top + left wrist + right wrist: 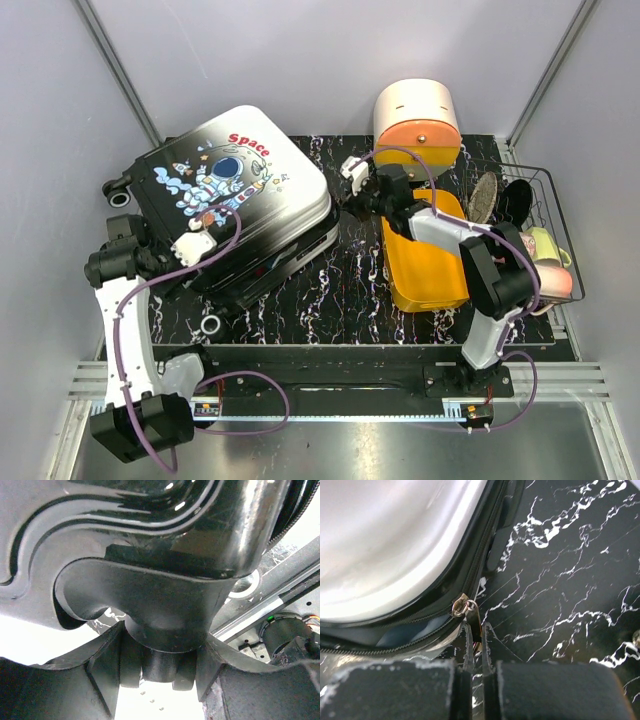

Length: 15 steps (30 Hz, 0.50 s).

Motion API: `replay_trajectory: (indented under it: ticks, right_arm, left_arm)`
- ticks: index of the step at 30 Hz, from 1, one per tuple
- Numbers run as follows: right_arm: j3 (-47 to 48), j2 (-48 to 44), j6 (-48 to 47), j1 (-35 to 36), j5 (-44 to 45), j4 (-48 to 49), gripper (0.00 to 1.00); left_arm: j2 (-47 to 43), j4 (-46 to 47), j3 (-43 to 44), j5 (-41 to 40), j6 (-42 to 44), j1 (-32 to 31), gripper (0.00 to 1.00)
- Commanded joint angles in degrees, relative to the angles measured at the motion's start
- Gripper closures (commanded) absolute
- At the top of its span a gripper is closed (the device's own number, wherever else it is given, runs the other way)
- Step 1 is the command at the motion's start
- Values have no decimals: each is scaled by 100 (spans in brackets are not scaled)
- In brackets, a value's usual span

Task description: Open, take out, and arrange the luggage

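The luggage (235,195) lies flat at the left of the black marbled mat, astronaut side up. Its zipper gapes a little along the right edge (405,632). My right gripper (352,190) is at that edge. In the right wrist view it (476,635) is shut on the dark zipper pull (476,617), which hangs from the metal slider (461,605). My left gripper (190,250) is at the luggage's near-left corner. In the left wrist view it (157,667) is closed around a black caster wheel mount (160,630) on the shell's underside.
A white-and-orange rounded drawer box (417,120) stands at the back. An orange tray (425,255) lies under the right arm. A wire basket (545,225) with a speckled plate, dark items and cups sits at the far right. Another luggage wheel (210,325) shows at the mat's front.
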Motion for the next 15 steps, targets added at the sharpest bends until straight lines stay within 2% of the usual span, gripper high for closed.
replay_trajectory:
  ticks: [1,5,6,10,11,13,15]
  right_arm:
    - [775,292,-241,-257,408,1024,100]
    - [1127,670,-426,-266,41,1130,100]
    - [1197,732,-400,-266,-74,1113,100]
    - [1426,908,-67,-257,-688,850,100]
    - [1400,899,-31,-223,-751,832,100]
    - [1216,786,30,-196,-874,762,100]
    - [1075,680,83,-179,-988,665,100]
  left_arm:
    - [286,882,138,-979,202,228,100]
    - [260,787,208,-559,141,211,99]
    - [295,655,383,-400,106,220,95]
    - [532,-31,1296,740,-727,228,22]
    - [689,-223,1533,927,-1313,237,17]
    - [875,-435,2298,1496,-1869,324,3]
    - [1129,-524,2912,1745,-2766,395,1]
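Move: The right fingers already hold the zipper pull; the slider sits about 2 cm to the left and 1 cm ahead of them, at the suitcase's near right corner. The orange bin lies some 17 cm right and 9 cm back, the toy drawers 15 cm right and 15 cm ahead. The left fingers are on a black wheel mount right at the hand point; the other near wheel is roughly 7 cm back, 7 cm right and 4 cm lower. Still pinching the zipper pull, the right hand drags the slider around the suitcase's rounded corner and onto its side, about 4 cm forward and 2 cm left, easing to a stop. The left hand keeps its hold at first, then spreads its fingers wide, comes free of the wheel mount and climbs about 5 cm, drifting slightly forward while rolling some 15 degrees. ##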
